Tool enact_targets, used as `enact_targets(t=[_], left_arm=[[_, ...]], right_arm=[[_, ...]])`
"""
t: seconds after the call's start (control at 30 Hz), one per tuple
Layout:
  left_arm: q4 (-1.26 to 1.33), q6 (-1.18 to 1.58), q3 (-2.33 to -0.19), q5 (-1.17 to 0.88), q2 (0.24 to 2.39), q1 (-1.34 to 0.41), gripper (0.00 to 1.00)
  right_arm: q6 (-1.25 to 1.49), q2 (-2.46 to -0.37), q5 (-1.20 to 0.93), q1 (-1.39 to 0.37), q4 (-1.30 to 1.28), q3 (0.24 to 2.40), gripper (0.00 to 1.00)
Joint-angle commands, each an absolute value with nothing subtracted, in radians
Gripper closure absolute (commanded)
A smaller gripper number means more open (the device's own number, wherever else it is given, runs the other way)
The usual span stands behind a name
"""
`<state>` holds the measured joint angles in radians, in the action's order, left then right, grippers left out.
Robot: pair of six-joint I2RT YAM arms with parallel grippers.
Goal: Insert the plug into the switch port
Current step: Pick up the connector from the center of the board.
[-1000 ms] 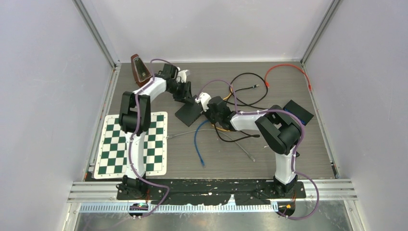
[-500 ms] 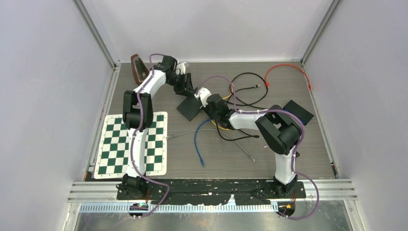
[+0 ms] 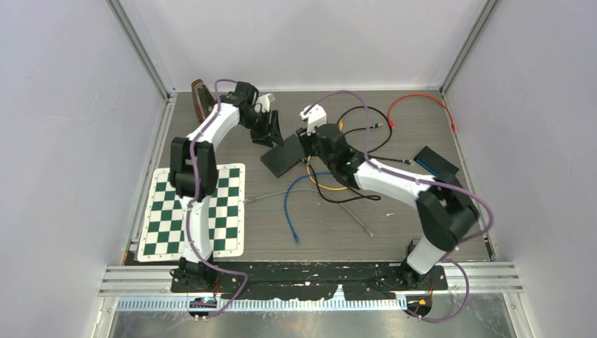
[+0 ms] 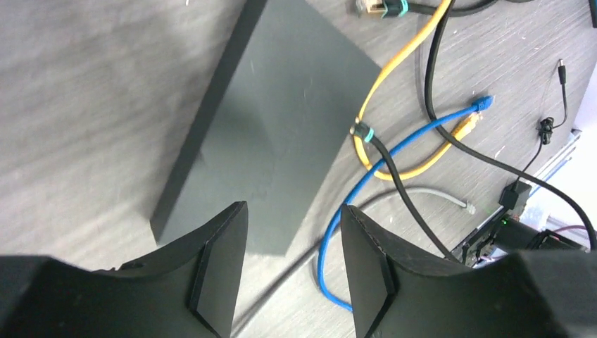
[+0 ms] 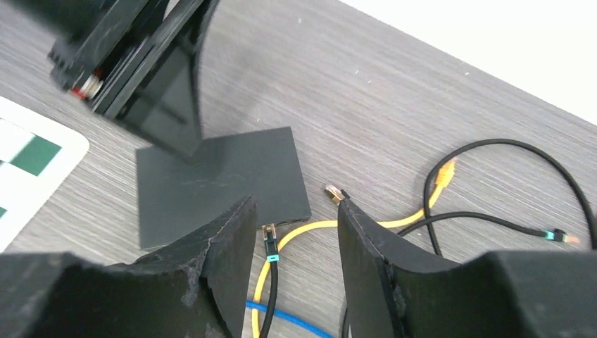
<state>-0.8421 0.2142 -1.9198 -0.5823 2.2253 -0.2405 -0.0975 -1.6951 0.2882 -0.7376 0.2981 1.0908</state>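
The switch is a flat dark grey box lying on the table, also in the left wrist view and the right wrist view. A black cable ends in a plug with a teal boot whose tip meets the switch's near edge; the boot also shows in the left wrist view. How deep it sits I cannot tell. My right gripper hovers open above that plug, holding nothing. My left gripper stands open over the switch's other end, also holding nothing.
Yellow, blue, grey and black cables tangle beside the switch. A loose gold-tipped plug lies nearby. A checkerboard mat lies at the left, a brown object at the back left, and a red cable and a black box at the right.
My right gripper has opened and lifted back off the plug. My left gripper has widened and risen. The switch has turned and shifted slightly right.
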Motion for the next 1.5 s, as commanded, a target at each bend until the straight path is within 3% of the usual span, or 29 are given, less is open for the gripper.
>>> enact_targets(t=[0.0,0.13,0.37,0.87,0.97,1.17,1.47], left_arm=[[-0.742,0.229,-1.736,-0.495,1.981,-0.267,0.47],[-0.710,0.239,-1.559,-0.481,1.855,-0.316,0.49],[-0.638,0.214,-1.337,-0.335,1.779,-0.467,0.49],[-0.528,0.202,-1.247,-0.250,1.870,-0.582,0.56],[-0.532,0.197,-1.240,-0.245,1.884,-0.585,0.65],[-0.596,0.206,-1.271,-0.200,1.794,-0.586,0.98],[-0.816,0.174,-1.357,-0.156,1.603,-0.586,1.00]], right_arm=[[0.081,-1.480,0.333,-0.742,0.167,1.061,0.49],[0.285,-1.351,0.389,-0.744,0.007,1.033,0.51],[0.384,-1.182,0.364,-0.746,-0.099,0.968,0.52],[0.282,-0.941,0.383,-0.746,-0.011,0.794,0.50],[0.262,-0.922,0.394,-0.747,-0.017,0.789,0.49],[0.210,-0.884,0.388,-0.747,0.012,0.757,0.48],[0.098,-0.870,0.266,-0.747,0.205,0.672,0.46]])
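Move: The black plug sits at the switch's port, about 14 cm below the right hand, some 1 cm back and 1 cm to its left. The switch's middle is about 7 cm left of that hand and level with it. From the left hand the plug lies some 5 cm back, 8 cm right and 7 cm down; the grey plug lies 17 cm back, 8 cm left, the blue plug 29 cm back, 5 cm right, both 9 cm down. Both empty hands leave the switch: left back some 16 cm, closing; right back about 13 cm, rightward and up. ##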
